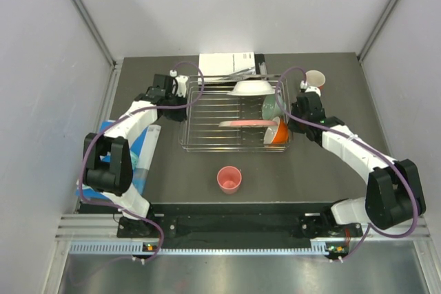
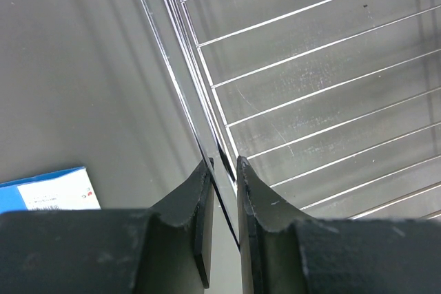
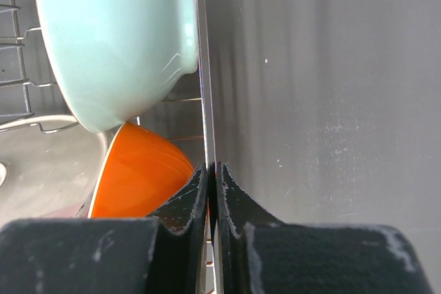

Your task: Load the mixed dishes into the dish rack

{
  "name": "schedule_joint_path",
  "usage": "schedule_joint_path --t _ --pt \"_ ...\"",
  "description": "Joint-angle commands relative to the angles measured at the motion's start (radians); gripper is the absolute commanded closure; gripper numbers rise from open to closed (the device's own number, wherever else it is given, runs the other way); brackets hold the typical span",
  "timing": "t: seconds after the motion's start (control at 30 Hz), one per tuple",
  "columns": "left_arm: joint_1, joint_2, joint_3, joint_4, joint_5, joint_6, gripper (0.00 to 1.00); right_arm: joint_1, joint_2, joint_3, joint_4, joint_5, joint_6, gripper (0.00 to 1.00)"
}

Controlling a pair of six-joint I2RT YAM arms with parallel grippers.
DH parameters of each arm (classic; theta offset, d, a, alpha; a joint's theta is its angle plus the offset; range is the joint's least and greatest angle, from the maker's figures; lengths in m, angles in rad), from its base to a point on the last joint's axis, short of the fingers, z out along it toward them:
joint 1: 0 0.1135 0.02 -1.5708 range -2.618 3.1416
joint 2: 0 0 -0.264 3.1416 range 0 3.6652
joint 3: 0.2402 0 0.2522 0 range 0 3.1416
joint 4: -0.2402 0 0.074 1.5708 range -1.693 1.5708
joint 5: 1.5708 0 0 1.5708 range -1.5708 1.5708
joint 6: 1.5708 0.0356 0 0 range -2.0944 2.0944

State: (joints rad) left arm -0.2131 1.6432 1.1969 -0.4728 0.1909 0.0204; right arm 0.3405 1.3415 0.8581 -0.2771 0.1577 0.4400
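The silver wire dish rack (image 1: 207, 111) stands mid-table. In it a white plate (image 1: 249, 88) leans at the far end, a mint-green bowl (image 1: 272, 107) and an orange bowl (image 1: 277, 133) sit at the right, and a pale pink plate (image 1: 244, 123) stands on edge. A small pink cup (image 1: 229, 179) stands on the table in front of the rack. The orange mug (image 1: 315, 78) is at the back right. My left gripper (image 1: 185, 96) (image 2: 224, 163) is shut on the rack's left rim (image 2: 195, 74). My right gripper (image 1: 291, 110) (image 3: 212, 168) is shut on its right rim (image 3: 204, 67), beside the mint bowl (image 3: 117, 39) and orange bowl (image 3: 141, 177).
A blue sheet (image 1: 141, 153) (image 2: 48, 191) lies at the left under my left arm. White printed paper (image 1: 227, 63) lies behind the rack. Grey walls close in both sides and the back.
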Motion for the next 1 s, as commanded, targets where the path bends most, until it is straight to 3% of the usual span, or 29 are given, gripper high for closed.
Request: schedule_joint_path --t 0.0,0.4,0.8,0.87,0.9,0.93,0.97 --pt "-0.032 -0.083 0.018 -0.015 0.130 0.067 0.96 0.011 -0.042 0.021 0.078 0.051 0.046 1.00" --pt "-0.094 -0.078 -0.025 -0.015 0.131 0.061 0.97 0.012 -0.140 -0.077 0.059 0.074 0.077 1.00" --pt "-0.097 -0.131 -0.066 -0.047 0.134 0.036 1.00 0.014 -0.117 -0.065 0.039 0.078 0.069 1.00" --pt "-0.100 -0.137 -0.065 -0.053 0.125 0.036 0.99 0.012 -0.120 -0.056 0.023 0.113 0.068 0.91" --pt "-0.100 -0.134 -0.060 -0.059 0.111 0.038 0.97 0.012 -0.123 -0.048 0.006 0.121 0.066 0.82" --pt "-0.100 -0.134 -0.047 -0.066 0.102 0.039 0.94 0.012 -0.139 -0.047 0.003 0.129 0.071 0.70" --pt "-0.100 -0.131 -0.039 -0.075 0.094 0.044 0.86 0.012 -0.146 -0.045 0.000 0.138 0.065 0.68"
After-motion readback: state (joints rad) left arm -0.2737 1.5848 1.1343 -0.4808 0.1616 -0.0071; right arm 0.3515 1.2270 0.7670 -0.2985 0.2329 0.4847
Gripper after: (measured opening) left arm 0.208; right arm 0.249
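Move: Both grippers already hold the dish rack by its end rims. The rack's middle lies about 17 cm right and 1 cm ahead of the left hand, and some 18 cm left and 4 cm ahead of the right, 4 cm below both. From the right hand, the orange bowl is about 4 cm left and 2 cm back, the green bowl 5 cm left and 6 cm ahead. The red cup stands about 22 cm back and 15 cm right of the left hand. Drag the dish rack back towards the robot and the red cup by about 2.5 cm with both grippers pinching its end rims, easing it some 1.5 cm to the right on the way. Stop the right gripper first and let the left draw its end back the last centimetre; at the very end part the right fingers partway around the rim. ##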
